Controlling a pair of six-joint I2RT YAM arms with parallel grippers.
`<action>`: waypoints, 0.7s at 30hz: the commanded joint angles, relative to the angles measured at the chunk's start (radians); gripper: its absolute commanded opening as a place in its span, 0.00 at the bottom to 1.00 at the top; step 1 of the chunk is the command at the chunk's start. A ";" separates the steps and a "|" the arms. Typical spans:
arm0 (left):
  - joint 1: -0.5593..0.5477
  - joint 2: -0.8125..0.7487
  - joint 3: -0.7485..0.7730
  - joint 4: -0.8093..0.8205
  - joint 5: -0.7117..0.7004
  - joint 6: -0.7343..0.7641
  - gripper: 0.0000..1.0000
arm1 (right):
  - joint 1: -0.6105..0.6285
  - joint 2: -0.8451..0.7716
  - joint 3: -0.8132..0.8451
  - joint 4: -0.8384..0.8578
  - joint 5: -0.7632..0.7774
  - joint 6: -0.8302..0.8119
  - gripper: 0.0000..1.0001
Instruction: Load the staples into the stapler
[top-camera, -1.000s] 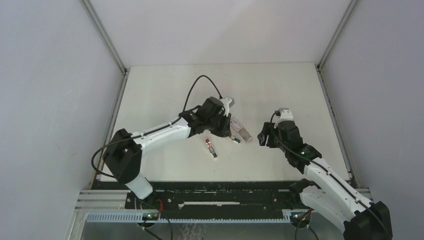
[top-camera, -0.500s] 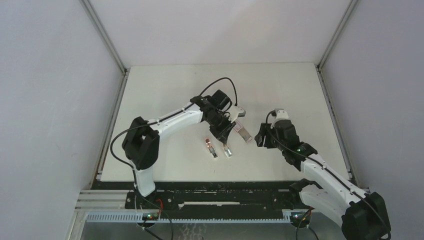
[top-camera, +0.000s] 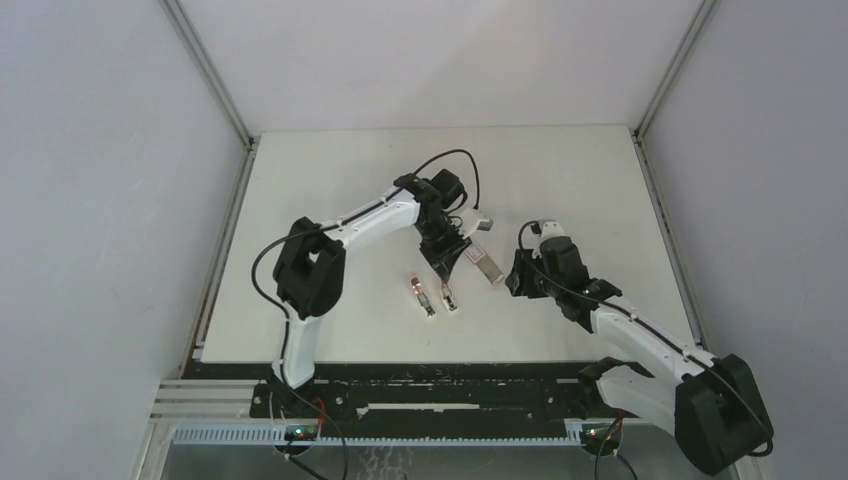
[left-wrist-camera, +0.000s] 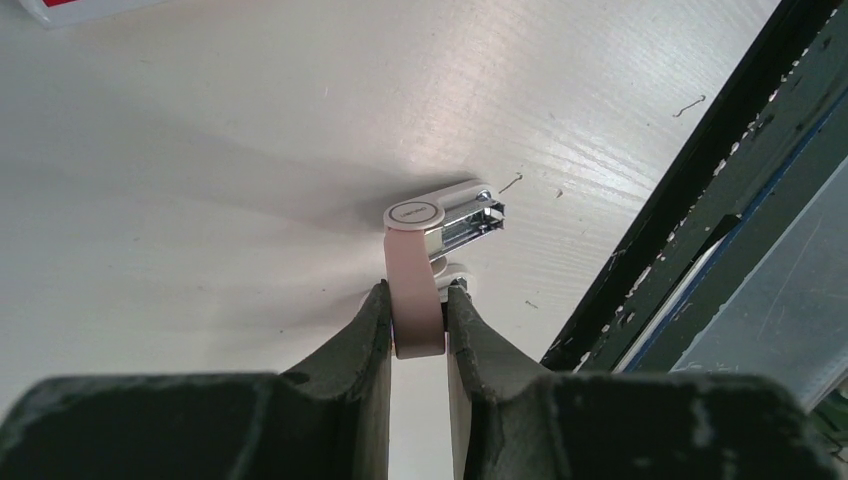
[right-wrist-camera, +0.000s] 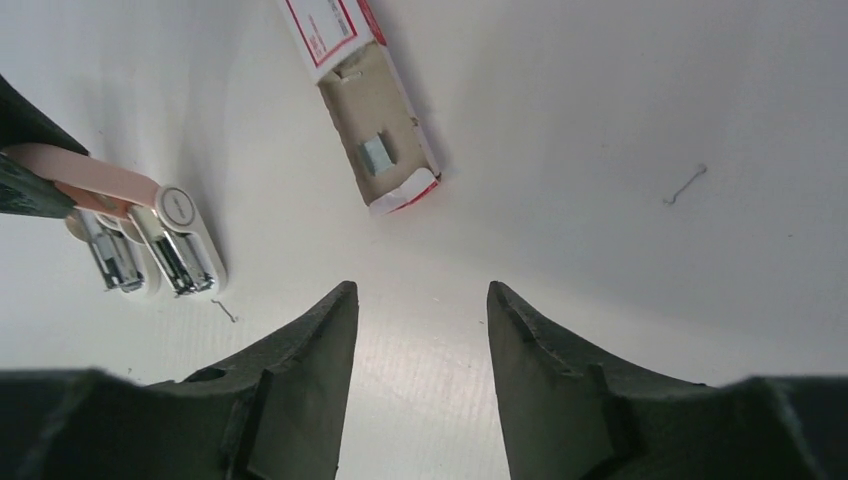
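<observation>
My left gripper (left-wrist-camera: 415, 300) is shut on the pink top arm of a small stapler (left-wrist-camera: 440, 215). The stapler is swung open, with its white hinge and chrome magazine resting on the table. From above, this stapler (top-camera: 448, 297) lies just below the left gripper (top-camera: 443, 270). The staples (right-wrist-camera: 377, 153), a short grey block, sit inside the opened pinkish box (right-wrist-camera: 385, 95) with its red-marked label. My right gripper (right-wrist-camera: 420, 300) stands open over bare table, a little short of the box's near end. In the top view it (top-camera: 520, 275) is right of the box (top-camera: 484, 263).
A second pink mini stapler (top-camera: 422, 294) lies just left of the held one. Bent loose staples are scattered on the table (right-wrist-camera: 685, 183), (right-wrist-camera: 228, 312). The table's dark front rail (left-wrist-camera: 690, 190) runs close past the held stapler.
The left arm has swung the held stapler toward the near side, down beside the second stapler. The right gripper has edged left toward the box and its jaws have narrowed slightly.
</observation>
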 joint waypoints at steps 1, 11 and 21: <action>0.010 0.017 0.074 -0.035 0.041 0.046 0.16 | -0.001 0.072 0.041 0.049 -0.029 -0.033 0.47; 0.033 0.025 0.090 -0.005 0.029 0.027 0.42 | 0.043 0.263 0.179 0.017 -0.039 -0.086 0.30; 0.064 -0.197 -0.058 0.274 0.012 -0.064 0.62 | 0.054 0.431 0.282 0.025 -0.064 -0.130 0.25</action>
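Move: The left hand grips the pink lever of a stapler, whose body sits some 3 cm below and 2 cm back of it; the other stapler is about 5 cm left, 2 cm back, and the staple box 8 cm right, 5 cm ahead. From the right hand, the staple strip lies about 5 cm ahead, 4 cm left and 4 cm below, the box's middle 7 cm ahead, 6 cm left, and the held stapler 13 cm left, level with it. Left fingers release stapler, leaving 3 cm forward; right, narrowing, reaches 5 cm forward-left and down towards staples. ##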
